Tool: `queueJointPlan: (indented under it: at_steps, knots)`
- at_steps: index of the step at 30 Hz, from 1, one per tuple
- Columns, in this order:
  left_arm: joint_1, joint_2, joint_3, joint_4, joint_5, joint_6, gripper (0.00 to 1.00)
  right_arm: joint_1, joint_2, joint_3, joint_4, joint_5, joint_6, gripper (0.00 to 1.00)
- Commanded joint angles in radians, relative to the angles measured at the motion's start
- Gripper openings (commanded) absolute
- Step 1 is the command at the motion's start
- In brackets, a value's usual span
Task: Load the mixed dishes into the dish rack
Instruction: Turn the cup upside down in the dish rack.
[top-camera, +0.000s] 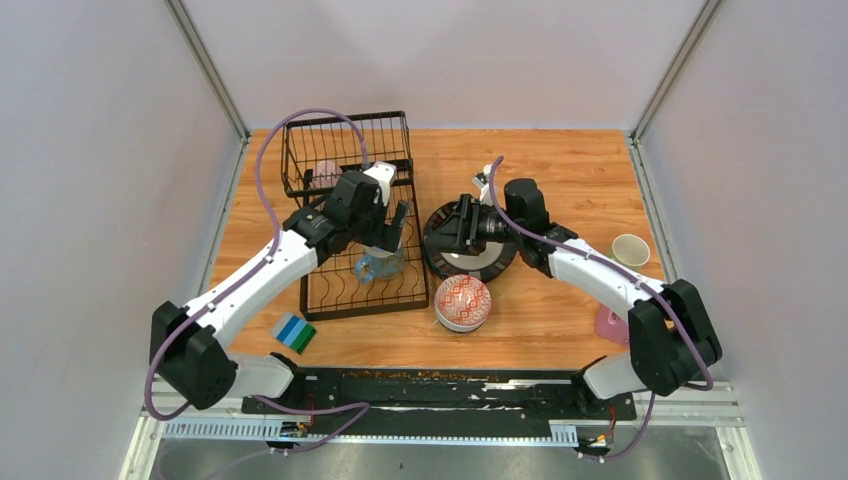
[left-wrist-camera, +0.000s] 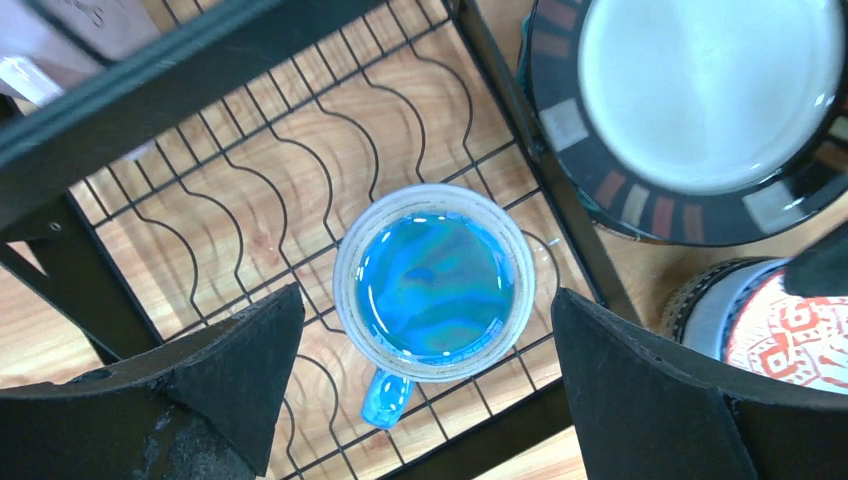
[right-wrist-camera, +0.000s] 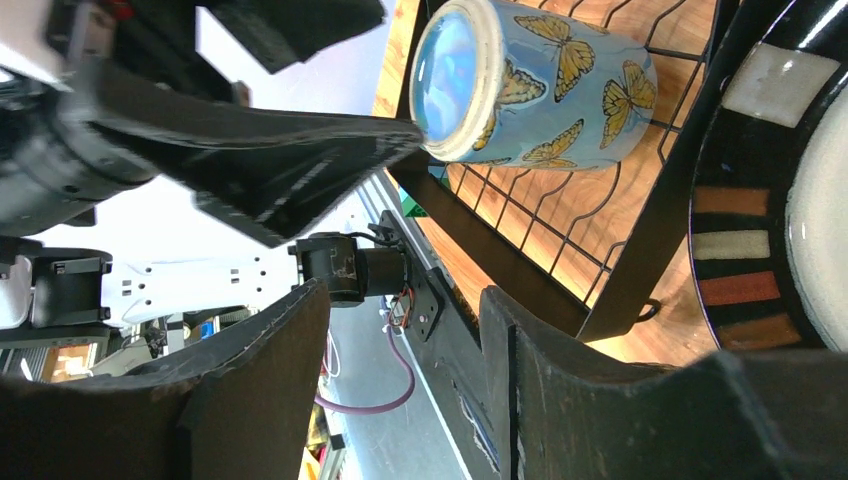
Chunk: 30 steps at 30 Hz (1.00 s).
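The black wire dish rack (top-camera: 345, 205) stands at the back left. A blue mug with yellow butterflies (top-camera: 378, 266) (left-wrist-camera: 435, 280) (right-wrist-camera: 540, 85) stands upside down on its lower slotted tray (left-wrist-camera: 250, 190). My left gripper (top-camera: 385, 240) (left-wrist-camera: 425, 300) hovers right above the mug, open wide, with a finger on each side and touching nothing. A pink mug (top-camera: 325, 173) sits in the taller basket. My right gripper (top-camera: 462, 228) (right-wrist-camera: 400, 295) is open over the black-rimmed cream plate (top-camera: 470, 262) (left-wrist-camera: 700, 110) (right-wrist-camera: 770, 230), which lies beside its outer finger. Nothing is between its fingers.
A red-patterned bowl (top-camera: 463, 302) (left-wrist-camera: 790, 320) sits just in front of the plate. A small cream cup (top-camera: 630, 248) stands at the right, and a pink container (top-camera: 608, 325) lies partly behind the right arm. A blue-green striped sponge (top-camera: 295, 332) lies at the front left.
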Motion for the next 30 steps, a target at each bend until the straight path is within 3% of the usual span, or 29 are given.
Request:
queueJointPlan:
  at_steps: [1, 7, 12, 15, 22, 30]
  knots:
    - [0.001, -0.073, 0.029, 0.051, -0.002, -0.006, 1.0, 0.009, 0.006, 0.015, -0.001, 0.018, -0.034, 0.58]
    - [0.001, -0.199, -0.021, 0.066, -0.07, -0.025, 1.0, 0.06, 0.026, 0.048, -0.055, 0.069, -0.091, 0.53]
    - [0.0, -0.379, -0.158, 0.08, -0.204, -0.105, 1.0, 0.186, 0.068, 0.106, -0.129, 0.25, -0.18, 0.39]
    - [0.0, -0.526, -0.25, 0.061, -0.258, -0.191, 1.0, 0.276, 0.112, 0.124, -0.11, 0.381, -0.229, 0.37]
    - [0.001, -0.798, -0.487, 0.003, -0.323, -0.379, 1.0, 0.391, 0.273, 0.123, 0.119, 0.571, -0.223, 0.35]
    - [0.0, -0.768, -0.561, -0.04, -0.437, -0.432, 1.0, 0.413, 0.367, 0.081, 0.348, 0.826, -0.277, 0.34]
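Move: The blue cup already stands upside down in the rack, about 8 cm below my open left hand and roughly 1 cm left of straight under it. From my right hand the cup is about 13 cm left, 2 cm ahead and 11 cm down. The black-rimmed plate lies some 7 cm ahead and 3 cm right of my right hand, 16 cm below. The bowls stand about 5 cm back and 2 cm right, 14 cm below. I bring my right hand in as my left clears out: the right sinks some 12 cm and swings about 10 cm left, dipping back before coming forward again, to end low beside the cup's right, near side, fingertips tipping down and narrowing part-way; contact can't be seen. My left, fingers wide open, rises off the cup, then sweeps left and back while sinking again, turning counter-clockwise. ##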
